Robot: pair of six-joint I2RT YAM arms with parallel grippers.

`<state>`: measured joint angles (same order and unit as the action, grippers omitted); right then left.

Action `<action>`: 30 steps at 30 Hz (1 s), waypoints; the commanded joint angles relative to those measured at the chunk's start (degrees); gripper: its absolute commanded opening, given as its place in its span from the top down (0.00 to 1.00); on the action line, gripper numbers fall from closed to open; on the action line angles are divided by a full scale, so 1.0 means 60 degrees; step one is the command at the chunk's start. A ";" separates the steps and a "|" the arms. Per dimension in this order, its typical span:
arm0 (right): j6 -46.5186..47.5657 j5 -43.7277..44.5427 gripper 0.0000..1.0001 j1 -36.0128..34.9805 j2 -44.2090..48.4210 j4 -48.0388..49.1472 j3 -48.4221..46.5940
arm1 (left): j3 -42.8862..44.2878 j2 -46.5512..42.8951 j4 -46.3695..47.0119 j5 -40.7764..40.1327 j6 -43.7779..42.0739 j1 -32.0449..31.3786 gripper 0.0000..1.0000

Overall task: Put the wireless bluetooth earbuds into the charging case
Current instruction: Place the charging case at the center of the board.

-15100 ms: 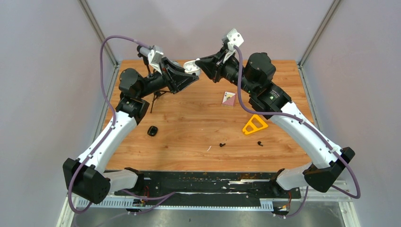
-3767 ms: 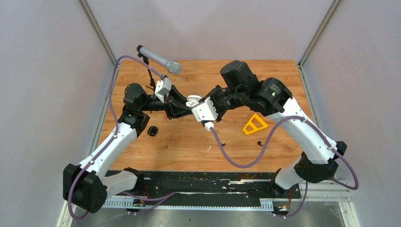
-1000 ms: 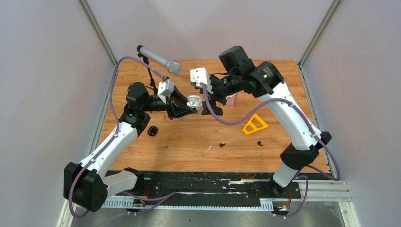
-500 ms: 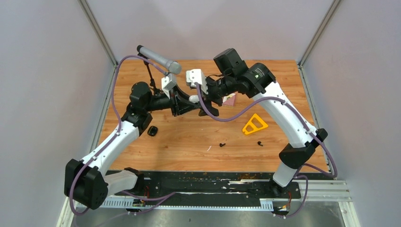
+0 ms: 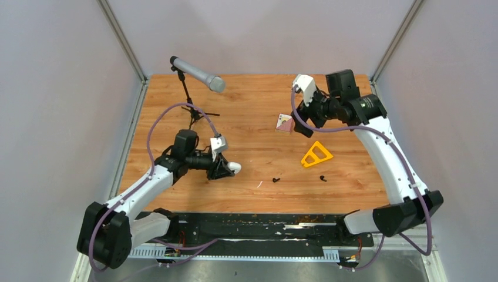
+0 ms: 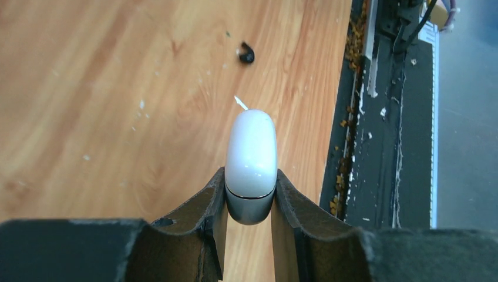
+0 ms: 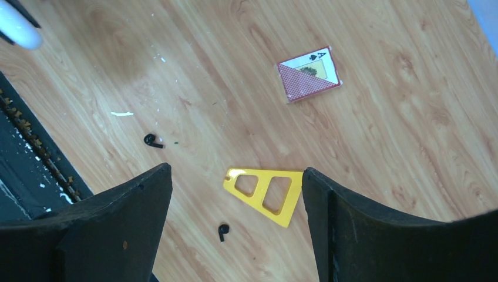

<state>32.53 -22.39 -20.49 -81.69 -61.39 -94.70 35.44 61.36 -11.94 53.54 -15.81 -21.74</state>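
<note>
My left gripper (image 5: pixel 226 169) is shut on the white charging case (image 5: pixel 234 168), low over the near-left of the table. In the left wrist view the case (image 6: pixel 251 154) has its lid closed and both fingers (image 6: pixel 211 205) press on its sides. Two black earbuds (image 5: pixel 275 179) (image 5: pixel 322 177) lie on the wood near the front; the right wrist view shows them too (image 7: pixel 152 140) (image 7: pixel 222 230). One earbud (image 6: pixel 246 54) lies ahead of the case. My right gripper (image 5: pixel 306 124) hangs open and empty high over the back right. No white earbuds show.
A yellow triangle (image 5: pixel 316 154) lies right of centre, a card pack (image 5: pixel 285 123) behind it. A microphone on a stand (image 5: pixel 197 74) sits at the back left. A thin white sliver (image 5: pixel 259 184) lies near the front edge, by the black rail (image 5: pixel 264 226).
The two grippers have parted from mid-table. My left arm came down toward the near edge with the case. My right arm swung back to the far right, now open.
</note>
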 commanded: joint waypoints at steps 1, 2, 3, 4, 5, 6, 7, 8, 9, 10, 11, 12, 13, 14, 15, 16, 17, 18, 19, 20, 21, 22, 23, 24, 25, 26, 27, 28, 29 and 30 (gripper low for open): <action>-0.0553 -0.0014 0.19 -0.0219 0.1146 0.1014 0.0805 | -0.0183 0.0739 0.0943 -0.0024 0.0419 0.0008 1.00; -0.0633 0.0074 0.19 -0.0198 0.1173 0.1050 0.0934 | -0.0064 0.1202 0.1472 -0.0139 0.0994 0.0005 0.99; -0.0707 0.0251 0.19 -0.0179 0.1236 0.1120 0.1058 | 0.0134 0.1798 0.1864 -0.0240 0.1687 0.0014 0.98; -0.0733 0.0558 0.19 -0.0174 0.1294 0.1246 0.1222 | 0.0438 0.2422 0.2228 -0.0171 0.2241 0.0011 0.97; -0.0746 0.0896 0.19 -0.0174 0.1352 0.1368 0.1376 | 0.0762 0.3051 0.2529 -0.0009 0.2828 0.0005 0.97; -0.0718 0.1173 0.19 -0.0174 0.1398 0.1464 0.1496 | 0.1041 0.3680 0.2922 0.0046 0.3689 0.0005 0.96; -0.0663 0.1398 0.19 -0.0154 0.1431 0.1490 0.1571 | 0.1304 0.4274 0.3378 -0.0025 0.4510 -0.0006 0.96; -0.0603 0.1556 0.19 -0.0138 0.1461 0.1507 0.1632 | 0.1597 0.4899 0.3563 -0.0219 0.5243 -0.0030 0.96; -0.0570 0.1664 0.19 -0.0131 0.1499 0.1516 0.1643 | 0.1976 0.5455 0.3528 -0.0396 0.5759 -0.0062 0.95; -0.0559 0.1712 0.19 -0.0110 0.1519 0.1527 0.1661 | 0.2297 0.5904 0.3615 -0.0463 0.6210 -0.0088 0.93; -0.0535 0.1727 0.19 -0.0114 0.1547 0.1515 0.1672 | 0.2485 0.6280 0.3961 -0.0642 0.6909 -0.0097 0.91; -0.0512 0.1725 0.19 -0.0104 0.1580 0.1522 0.1705 | 0.2538 0.6541 0.4552 -0.0906 0.7647 -0.0098 0.87; -0.0500 0.1716 0.19 -0.0094 0.1619 0.1525 0.1777 | 0.2557 0.6785 0.5094 -0.1150 0.8418 -0.0109 0.83; -0.0475 0.1728 0.19 -0.0100 0.1679 0.1529 0.1842 | 0.2618 0.6996 0.5611 -0.1327 0.9018 -0.0180 0.78; -0.0470 0.1740 0.19 -0.0100 0.1728 0.1513 0.1904 | 0.2767 0.7259 0.5741 -0.1468 0.9357 -0.0247 0.75; -0.0462 0.1744 0.19 -0.0102 0.1767 0.1515 0.1985 | 0.2981 0.7532 0.5583 -0.1665 0.9557 -0.0313 0.74; -0.0457 0.1750 0.19 -0.0101 0.1822 0.1504 0.2033 | 0.3257 0.7773 0.4980 -0.1933 0.9571 -0.0372 0.73; -0.0444 0.1752 0.19 -0.0101 0.1865 0.1501 0.2080 | 0.3495 0.8010 0.4591 -0.2294 0.9547 -0.0431 0.72; -0.0444 0.1752 0.19 -0.0104 0.1898 0.1489 0.2109 | 0.3755 0.8276 0.3916 -0.2709 0.9560 -0.0478 0.71; -0.0424 0.1758 0.19 -0.0090 0.1918 0.1472 0.2115 | 0.3851 0.8444 0.3519 -0.2988 0.9556 -0.0510 0.70; -0.0423 0.1777 0.19 -0.0088 0.1934 0.1471 0.2112 | 0.3983 0.8562 0.3284 -0.3122 0.9532 -0.0541 0.69; -0.0427 0.1801 0.20 -0.0090 0.1934 0.1460 0.2060 | 0.4063 0.8608 0.3009 -0.3217 0.9493 -0.0573 0.68; -0.0403 0.1828 0.20 -0.0086 0.1916 0.1437 0.1999 | 0.4156 0.8605 0.2669 -0.3411 0.9416 -0.0593 0.65; -0.0388 0.1846 0.20 -0.0079 0.1901 0.1408 0.1929 | 0.4221 0.8562 0.2431 -0.3552 0.9317 -0.0596 0.61; -0.0384 0.1864 0.20 -0.0085 0.1873 0.1388 0.1860 | 0.4293 0.8530 0.2147 -0.3621 0.9209 -0.0576 0.58; -0.0365 0.1863 0.20 -0.0086 0.1857 0.1391 0.1820 | 0.4386 0.8498 0.1794 -0.3708 0.9080 -0.0557 0.54; -0.0352 0.1860 0.20 -0.0084 0.1822 0.1397 0.1750 | 0.4484 0.8445 0.1384 -0.3841 0.8916 -0.0540 0.51; -0.0341 0.1837 0.20 -0.0086 0.1803 0.1398 0.1694 | 0.4584 0.8361 0.0910 -0.4067 0.8687 -0.0538 0.46; -0.0336 0.1811 0.20 -0.0086 0.1740 0.1398 0.1636 | 0.4648 0.8230 0.0460 -0.4326 0.8352 -0.0525 0.41; -0.0289 0.1758 0.20 -0.0082 0.1689 0.1367 0.1569 | 0.4661 0.8118 0.0038 -0.4470 0.8063 -0.0503 0.39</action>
<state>30.17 -12.25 -21.23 -71.68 -54.57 -82.15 62.30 112.36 1.91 35.42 38.83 -25.12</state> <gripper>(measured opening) 0.807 0.565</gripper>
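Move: The charging case is already in the left fingers; its spot at the board's centre lies about 15 cm ahead, 8 cm to the right and 12 cm below. Counted from the left hand, the card box is some 24 cm ahead and 17 cm right, the black earbud level and 14 cm right, the yellow triangle 9 cm ahead and 27 cm right, all on the board 13 cm down. From the right hand, that spot is about 3 cm ahead, 13 cm left and 26 cm below. The charging case, held closed in the left fingers, is first lowered, then swept forward about 15 cm while sinking some 11 cm and going 7 cm right to the board's centre. The wrist rolls roughly 60 degrees on the way, fingers ending more steeply down; at the board they open and let go of the case. The empty right hand, still open, drifts about 3 cm right, away from that spot. ##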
